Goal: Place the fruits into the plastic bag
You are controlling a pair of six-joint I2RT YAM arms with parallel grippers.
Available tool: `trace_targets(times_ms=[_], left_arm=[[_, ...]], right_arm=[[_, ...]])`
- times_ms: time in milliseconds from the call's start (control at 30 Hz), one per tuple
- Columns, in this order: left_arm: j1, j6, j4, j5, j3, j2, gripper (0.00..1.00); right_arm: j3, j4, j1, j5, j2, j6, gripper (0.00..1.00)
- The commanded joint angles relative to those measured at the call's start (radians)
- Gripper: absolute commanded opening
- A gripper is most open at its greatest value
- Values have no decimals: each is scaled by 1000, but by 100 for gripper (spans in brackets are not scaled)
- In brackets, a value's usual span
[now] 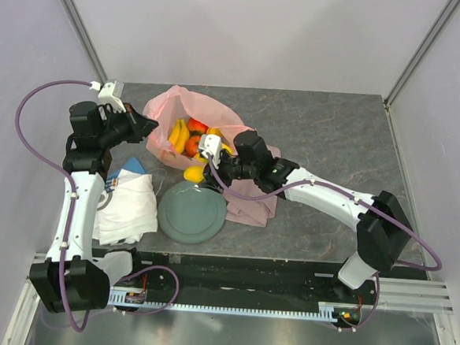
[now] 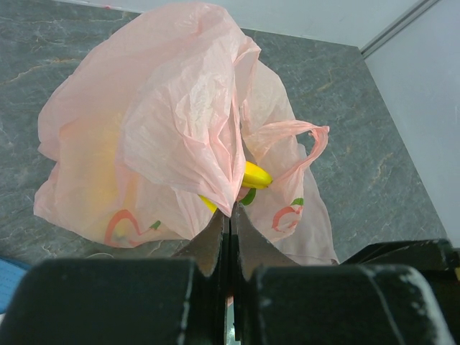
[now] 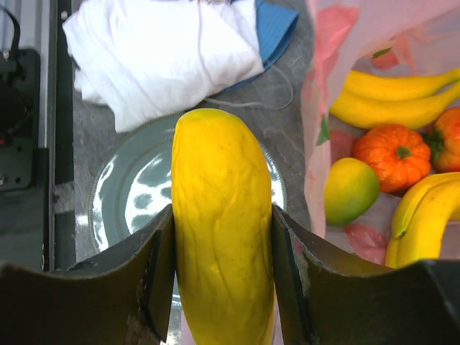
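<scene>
The pale-pink plastic bag (image 1: pixel 179 106) lies open at the back left of the table. My left gripper (image 1: pixel 148 125) is shut on its rim film (image 2: pixel 223 169), holding the mouth up. Inside lie the bananas (image 3: pixel 392 97), the orange tangerine (image 3: pixel 390 157), the small green-yellow fruit (image 3: pixel 351 190) and a red fruit (image 1: pixel 197 126). My right gripper (image 3: pixel 223 215) is shut on the yellow oblong fruit (image 3: pixel 219 165), held over the plate's far rim, just outside the bag's near edge (image 3: pixel 314 129). In the top view that fruit (image 1: pixel 194 172) hangs between plate and bag.
The grey-green plate (image 1: pixel 191 213) sits at the front middle with nothing on it. A white cloth (image 1: pixel 129 205) over something blue (image 3: pixel 277 29) lies left of it. A dusty-pink cloth (image 1: pixel 252 202) lies under my right arm. Walls enclose the back and both sides.
</scene>
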Motion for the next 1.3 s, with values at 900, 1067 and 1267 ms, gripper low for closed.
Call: trace_targets(times_ms=[900, 1067, 1267], left_arm=[[-6, -29, 47, 38, -4, -17, 2], [-4, -31, 47, 39, -4, -11, 2], [-4, -32, 45, 44, -3, -6, 1]], right_arm=[[558, 56, -83, 392, 478, 416, 0], [586, 10, -81, 322, 545, 482, 0], [563, 12, -69, 305, 568, 495, 1]])
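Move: The open bag, some 17 cm ahead of the right hand, 3 cm to its left and 12 cm below, is where the yellow fruit it already holds is going. The mango lies in the bag's near side, about 12 cm straight ahead and 15 cm down, and the two left bananas 18 cm ahead, 8 cm left and 15 cm down; the plate is 5 cm back, 2 cm left and 17 cm below. From the left hand, the bag's middle is about 10 cm ahead, 12 cm right and 22 cm down. Keeping its pinch on the yellow fruit, the right hand carries it forward about 16 cm and some 5 cm left, arching up over the bag's near rim and then down into the mouth, ending lower than it began. On the way the wrist swings clockwise some 30 degrees and the fingers tip further down. The left hand stays put, still pinching the bag's rim to hold it open. ##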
